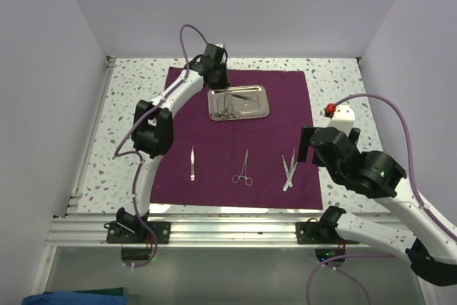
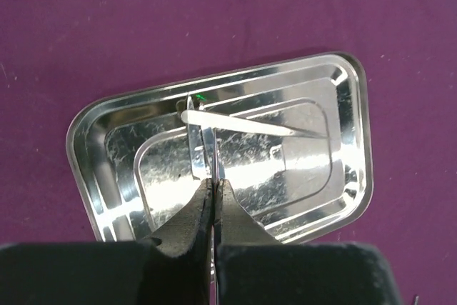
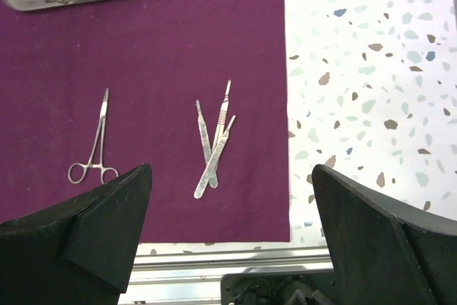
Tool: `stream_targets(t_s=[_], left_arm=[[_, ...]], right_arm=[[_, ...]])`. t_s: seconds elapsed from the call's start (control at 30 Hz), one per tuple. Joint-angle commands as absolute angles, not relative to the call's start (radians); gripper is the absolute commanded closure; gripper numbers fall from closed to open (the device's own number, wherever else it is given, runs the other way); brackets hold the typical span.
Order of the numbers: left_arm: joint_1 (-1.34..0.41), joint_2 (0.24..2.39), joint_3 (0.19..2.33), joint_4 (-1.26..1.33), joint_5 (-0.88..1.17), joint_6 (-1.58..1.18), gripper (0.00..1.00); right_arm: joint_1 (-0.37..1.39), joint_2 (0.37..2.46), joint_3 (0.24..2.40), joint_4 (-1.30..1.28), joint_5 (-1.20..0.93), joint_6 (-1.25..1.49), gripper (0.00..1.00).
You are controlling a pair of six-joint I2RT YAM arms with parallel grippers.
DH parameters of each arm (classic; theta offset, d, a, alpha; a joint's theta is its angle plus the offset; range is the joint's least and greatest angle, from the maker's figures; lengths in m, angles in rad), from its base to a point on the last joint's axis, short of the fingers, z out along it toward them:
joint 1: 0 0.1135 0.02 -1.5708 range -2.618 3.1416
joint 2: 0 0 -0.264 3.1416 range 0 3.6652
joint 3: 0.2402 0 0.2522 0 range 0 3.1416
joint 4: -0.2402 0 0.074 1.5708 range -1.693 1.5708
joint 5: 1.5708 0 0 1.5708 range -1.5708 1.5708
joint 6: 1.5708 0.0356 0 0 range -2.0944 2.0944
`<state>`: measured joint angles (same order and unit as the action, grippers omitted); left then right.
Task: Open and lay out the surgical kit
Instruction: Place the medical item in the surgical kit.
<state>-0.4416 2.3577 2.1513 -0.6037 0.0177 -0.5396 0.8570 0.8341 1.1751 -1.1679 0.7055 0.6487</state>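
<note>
The dark purple cloth (image 1: 271, 130) lies spread flat on the table, with the shiny steel tray (image 1: 255, 110) on its far half. My left gripper (image 1: 222, 83) hangs over the tray's left part. In the left wrist view it (image 2: 213, 182) is shut on a thin silver instrument (image 2: 203, 144), which points down at the tray (image 2: 335, 176). A slim silver tool (image 2: 246, 126) lies in the tray. On the cloth's near half lie a single silver tool (image 1: 193, 164), ring-handled forceps (image 1: 243, 170) and three crossed scalpel handles (image 3: 214, 149). My right gripper (image 3: 232, 171) stands open and empty above the cloth's near right corner.
The speckled tabletop (image 1: 335, 83) shows around the cloth. White walls close in the left, back and right sides. A metal rail (image 1: 228, 230) runs along the near edge between the arm bases. A small red and white part (image 1: 338, 111) sits by the right arm.
</note>
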Motion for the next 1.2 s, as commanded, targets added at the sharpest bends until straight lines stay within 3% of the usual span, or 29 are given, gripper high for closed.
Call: stream_targets(t_s=[0.0,0.43,0.8,0.9,0.93,1.03,1.17], left_arm=[[-0.443,2.223,2.046,-0.592,-0.023,-0.531,1.0],[-0.508,1.518,1.223,-0.603,-0.186,-0.476,1.0],[-0.543,1.428,0.911,-0.52,-0.232,-0.587,1.0],[-0.543,1.454,0.919,-0.512,-0.236,-0.584,0.76],[-0.543,1.459,0.928,-0.515,-0.238,-0.583,0.63],[-0.545,1.468,0.985,-0.538,-0.245,-0.569,0.44],[-0.543,1.488,1.13,-0.572,-0.262,-0.517,0.34]], right_arm=[[0.856,0.844,1.203,-1.207,0.775,0.684,0.02],[0.856,0.928,1.134,-1.068,0.707,0.643,0.02],[0.856,0.993,1.157,-1.037,0.615,0.629,0.02],[0.856,0.97,1.149,-1.055,0.62,0.634,0.02],[0.856,0.963,1.144,-1.06,0.626,0.637,0.02],[0.856,0.936,1.134,-1.083,0.64,0.653,0.02],[0.856,0.911,1.123,-1.114,0.66,0.69,0.02]])
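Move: About 28 cm back from the left hand, 13 cm to its left and 5 cm lower lies the bare cloth just left of the laid-out scalpel, where the held tweezers go. That scalpel is 27 cm back and 11 cm left of this hand; the ring-handled clamp is 29 cm back, 7 cm right. The tray's middle is level with the hand, 4 cm right. From the right hand the bare cloth is roughly 5 cm ahead, 44 cm left and 21 cm lower. Carrying the tweezers, already pinched, out of the tray, the left hand sweeps about 27 cm back and 14 cm left in a low arc, then sinks beside the scalpel, its left side rolling up some 15 degrees. The fingers open there, let go, and back off 2 cm up and forward. The empty right hand drifts a few centimetres left and down, still open. ##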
